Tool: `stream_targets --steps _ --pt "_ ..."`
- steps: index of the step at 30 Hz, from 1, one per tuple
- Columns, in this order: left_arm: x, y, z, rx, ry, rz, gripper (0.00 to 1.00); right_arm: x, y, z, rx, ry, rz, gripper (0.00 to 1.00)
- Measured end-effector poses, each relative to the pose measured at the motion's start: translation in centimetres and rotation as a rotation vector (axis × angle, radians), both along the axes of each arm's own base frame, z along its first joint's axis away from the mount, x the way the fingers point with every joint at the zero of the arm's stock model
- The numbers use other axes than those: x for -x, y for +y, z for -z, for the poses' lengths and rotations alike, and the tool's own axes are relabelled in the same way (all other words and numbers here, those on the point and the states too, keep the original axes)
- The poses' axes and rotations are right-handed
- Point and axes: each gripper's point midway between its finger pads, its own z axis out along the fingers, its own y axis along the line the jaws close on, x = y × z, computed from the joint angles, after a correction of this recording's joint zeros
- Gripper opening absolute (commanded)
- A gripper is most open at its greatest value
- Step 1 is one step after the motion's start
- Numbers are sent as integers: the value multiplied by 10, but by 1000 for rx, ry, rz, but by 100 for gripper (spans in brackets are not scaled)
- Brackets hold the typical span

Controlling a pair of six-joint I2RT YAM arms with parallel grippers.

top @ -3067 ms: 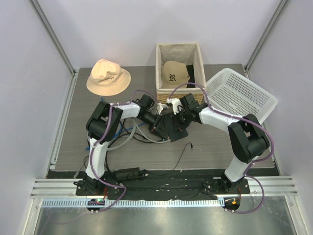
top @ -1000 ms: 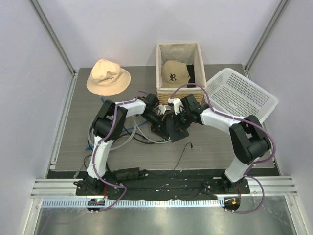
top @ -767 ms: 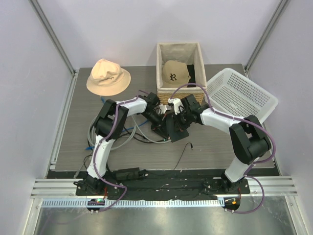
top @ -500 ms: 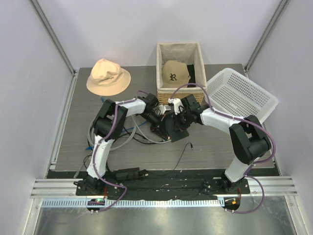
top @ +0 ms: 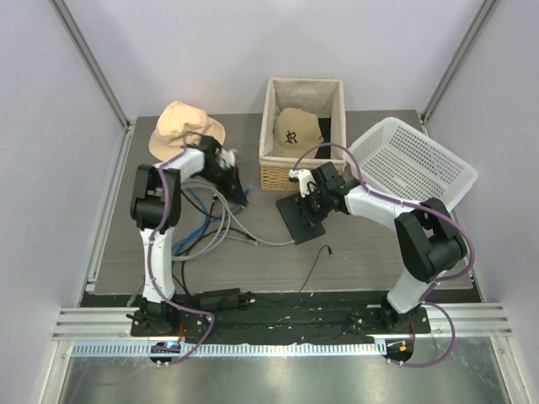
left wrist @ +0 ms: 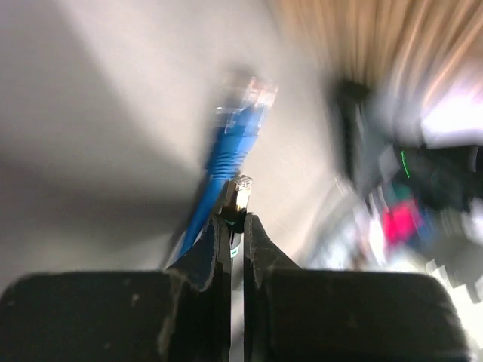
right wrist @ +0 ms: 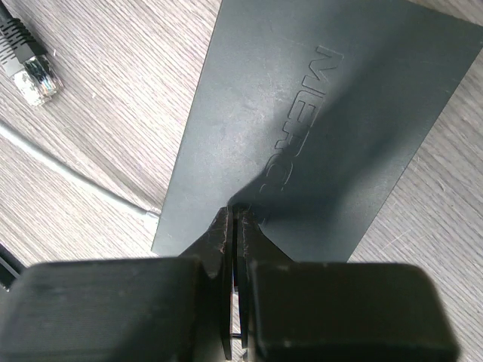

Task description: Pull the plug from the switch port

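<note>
The switch (top: 300,219) is a flat black box lying on the table's middle; the right wrist view shows its lettered top (right wrist: 324,128). My right gripper (top: 311,208) is shut and empty, its tips (right wrist: 235,213) pressed down on the switch's top. My left gripper (top: 238,195) is left of the switch and apart from it. It is shut on a small clear-tipped plug (left wrist: 241,191), free of any socket. A blue cable with its own plug (left wrist: 240,121) hangs beside it. The left wrist view is blurred.
A bundle of grey and blue cables (top: 206,223) lies under the left arm. A loose black plug (right wrist: 30,72) and a grey cable (right wrist: 75,181) lie by the switch. Behind are a bucket hat (top: 179,126), a wicker basket (top: 278,175) with a cap, and a white basket (top: 413,164). A power adapter (top: 221,298) sits near the front.
My left gripper has swung left, away from the switch, with the plug in its jaws, dragging the cables along. The right gripper still presses on the switch. The wicker basket shifted slightly left.
</note>
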Motion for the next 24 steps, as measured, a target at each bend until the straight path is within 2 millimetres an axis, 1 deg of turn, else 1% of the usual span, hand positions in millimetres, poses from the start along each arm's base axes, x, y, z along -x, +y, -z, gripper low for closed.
stream_targets --steps 1,2,3,4,5,6,7,8,9,11,13,14,18,21,22,23,24 --pt "-25 15 -2 -23 -56 -57 0 0 0 0 0 0 -1 1" --pt "-60 38 -7 -61 -145 -126 0 0 0 0 1 -1 -2 1" --pt "-82 53 -12 -81 -201 -167 10 0 0 0 1 -2 -3 1" --pt "-110 73 -23 -107 -275 -221 16 0 0 0 2 -3 -4 1" --pt "-134 91 -34 -131 -340 -268 21 0 0 0 3 -5 -5 1" --pt "-150 104 -43 -150 -385 -299 33 0 0 0 3 -5 -7 1" --pt "-165 116 -52 -169 -435 -331 38 0 0 -1 5 -8 -9 1" --pt "-176 124 -61 -182 -476 -357 44 0 0 0 8 -11 -12 1" --pt "-179 125 -67 -186 -496 -367 47 0 -1 -1 10 -14 -14 1" --pt "-176 121 -71 -176 -501 -362 52 -1 -1 -1 16 -22 -17 1" --pt "-164 108 -73 -137 -480 -345 56 -1 -2 -1 19 -32 -19 1" --pt "-155 100 -74 -106 -464 -333 78 -1 -3 -1 21 -34 -20 1" --pt "-107 75 -82 8 -382 -288 78 3 -7 -1 30 -46 -26 1" --pt "-77 64 -86 59 -346 -254 75 0 -14 -2 49 -54 -14 1" --pt "-67 62 -86 71 -333 -246 73 -3 -18 -3 53 -50 -1 1" --pt "-58 60 -85 79 -318 -240 70 -9 -26 -5 57 -50 25 1" --pt "-52 60 -85 83 -310 -236 68 -19 -33 -10 60 -57 55 1"
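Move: My left hand still holds the pulled plug on its black cable, low over the table; the hat lies about 15 cm ahead and 14 cm to its left. A blue plug lies some 2 cm to its right, level with it and 2 cm below. From it the basket's middle is about 14 cm ahead and 15 cm right, the switch 6 cm back and 15 cm right. From my right hand, the switch's middle is roughly 2 cm back, 3 cm left and 3 cm below. I fling my left hand forward and left towards the hat, rising as it goes, about 20 cm out, the fingers tipping up some 30 degrees; they spread wide from late in the swing, letting go of the cable, and the hand draws back and a little right, still lifting slightly. My right hand lingers on the switch, shut, then starts off to the right and forward by about 4 cm. ##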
